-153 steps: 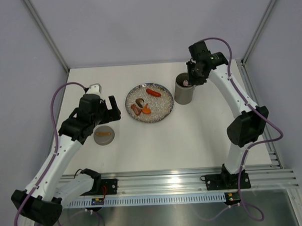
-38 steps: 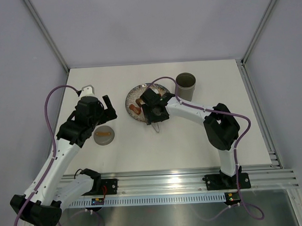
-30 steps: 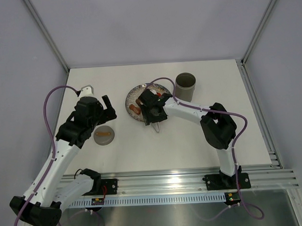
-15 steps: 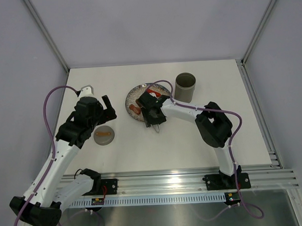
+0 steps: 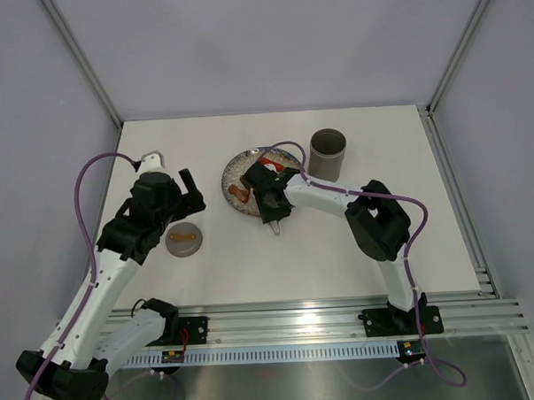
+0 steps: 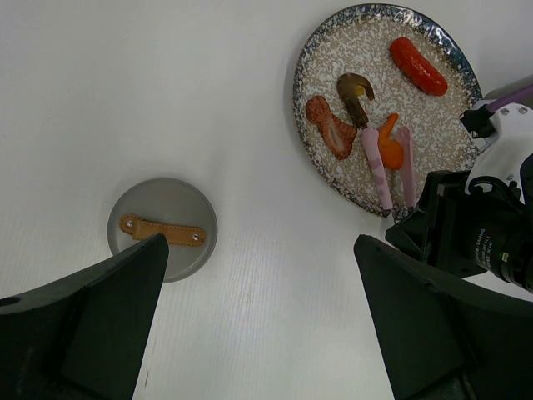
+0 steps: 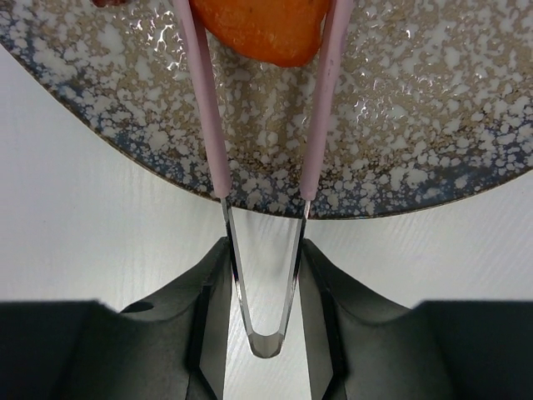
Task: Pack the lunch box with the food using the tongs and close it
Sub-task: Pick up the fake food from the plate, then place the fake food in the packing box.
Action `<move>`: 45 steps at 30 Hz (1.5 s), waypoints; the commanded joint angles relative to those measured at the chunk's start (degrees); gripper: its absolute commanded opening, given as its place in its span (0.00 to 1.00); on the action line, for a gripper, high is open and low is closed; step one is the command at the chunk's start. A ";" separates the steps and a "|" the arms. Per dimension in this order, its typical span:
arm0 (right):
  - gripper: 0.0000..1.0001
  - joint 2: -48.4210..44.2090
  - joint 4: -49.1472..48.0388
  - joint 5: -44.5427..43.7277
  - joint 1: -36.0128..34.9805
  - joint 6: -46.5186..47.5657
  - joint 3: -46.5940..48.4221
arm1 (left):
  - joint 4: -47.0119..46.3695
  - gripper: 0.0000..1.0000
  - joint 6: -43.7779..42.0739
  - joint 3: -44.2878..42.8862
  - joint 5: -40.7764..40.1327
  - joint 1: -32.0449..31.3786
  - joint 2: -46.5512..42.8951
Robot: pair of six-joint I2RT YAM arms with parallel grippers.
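The tongs [image 7: 202, 125] sit between my right gripper's [image 7: 265, 275] fingers, which are shut on their metal bend. Their two pink arms reach over the rim of the glittery plate [image 7: 433, 125] and straddle an orange piece of food [image 7: 258, 25], touching its sides. In the left wrist view the tongs [image 6: 376, 171] flank that orange piece [image 6: 389, 148], with a red sausage [image 6: 419, 66], a brown piece [image 6: 355, 92] and a reddish-brown piece [image 6: 331, 137] beside it on the plate. The grey-olive lunch box [image 5: 328, 155] stands upright, mouth uncovered, right of the plate. My left gripper [image 6: 262, 325] hangs open above bare table.
A flat grey disc with a tan strap [image 6: 162, 227] lies on the table left of the plate [image 5: 235, 172], under my left arm. The right arm's purple cable [image 5: 287, 150] loops over the plate's far side near the lunch box.
The right gripper has opened a little wider, bringing the pink arms around the orange piece, and has come down from the lunch box to the plate's near rim. The left arm has stayed put.
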State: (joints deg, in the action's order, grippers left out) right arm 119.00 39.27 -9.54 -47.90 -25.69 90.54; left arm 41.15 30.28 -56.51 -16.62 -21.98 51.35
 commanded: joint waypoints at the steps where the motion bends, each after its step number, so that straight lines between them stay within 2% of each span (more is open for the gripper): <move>1: 0.29 -3.51 1.60 -0.39 -0.53 0.20 3.58 | -0.98 0.99 -0.05 0.17 -1.66 0.36 -1.34; 3: 0.22 -4.04 2.91 -0.04 -0.53 0.38 4.03 | -0.98 0.99 -0.13 0.09 -1.66 0.36 -1.34; 9: 0.10 -6.76 5.46 1.37 -0.53 0.82 5.25 | -1.24 0.99 -0.14 0.09 -1.57 0.36 -1.17; 10: 0.06 -7.02 5.99 1.45 -0.53 0.91 5.52 | -1.33 0.99 -0.14 0.09 -1.48 0.36 -1.08; 14: 0.00 -7.47 8.36 1.54 -0.53 1.35 7.45 | -1.59 0.99 -0.05 0.00 -1.22 0.36 -0.90; 30: 0.00 -10.27 13.65 -1.27 1.49 5.21 15.72 | -1.16 0.99 -0.31 0.00 -1.92 0.36 -0.90; 39: 0.00 -16.95 16.89 -4.17 8.69 8.55 18.53 | -1.42 0.99 -0.14 0.17 -1.75 0.27 -0.55; 45: 0.00 -22.22 16.81 -5.66 15.98 9.43 15.72 | -1.42 0.99 0.04 0.26 -1.92 0.36 -0.55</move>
State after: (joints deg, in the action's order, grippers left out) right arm 101.38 56.25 -12.69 -34.74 -17.89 106.21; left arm 41.15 30.26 -56.51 -16.84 -21.82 51.00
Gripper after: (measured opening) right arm 0.402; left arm 0.987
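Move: About 12 cm ahead of the right hand and 14 cm to its right stands the grey container, its middle some 3 cm higher. The orange food, already between the pink tips of the tongs this hand holds, lies roughly 7 cm ahead and 3 cm left; the sausage is about 14 cm ahead and 1 cm right, the shrimp 10 cm ahead and 5 cm left, all slightly below. From the left hand the container is about 16 cm ahead, 29 cm right, 16 cm down. Lifting the pinched orange food off the plate, the right hand keeps its squeeze on the tongs and rises almost straight for about 10 cm. Then, still climbing as much again, it speeds up and swings some 10 cm right and 5 cm forward, sideways towards the grey container, while the wrist tips the tongs up about 15 degrees. ##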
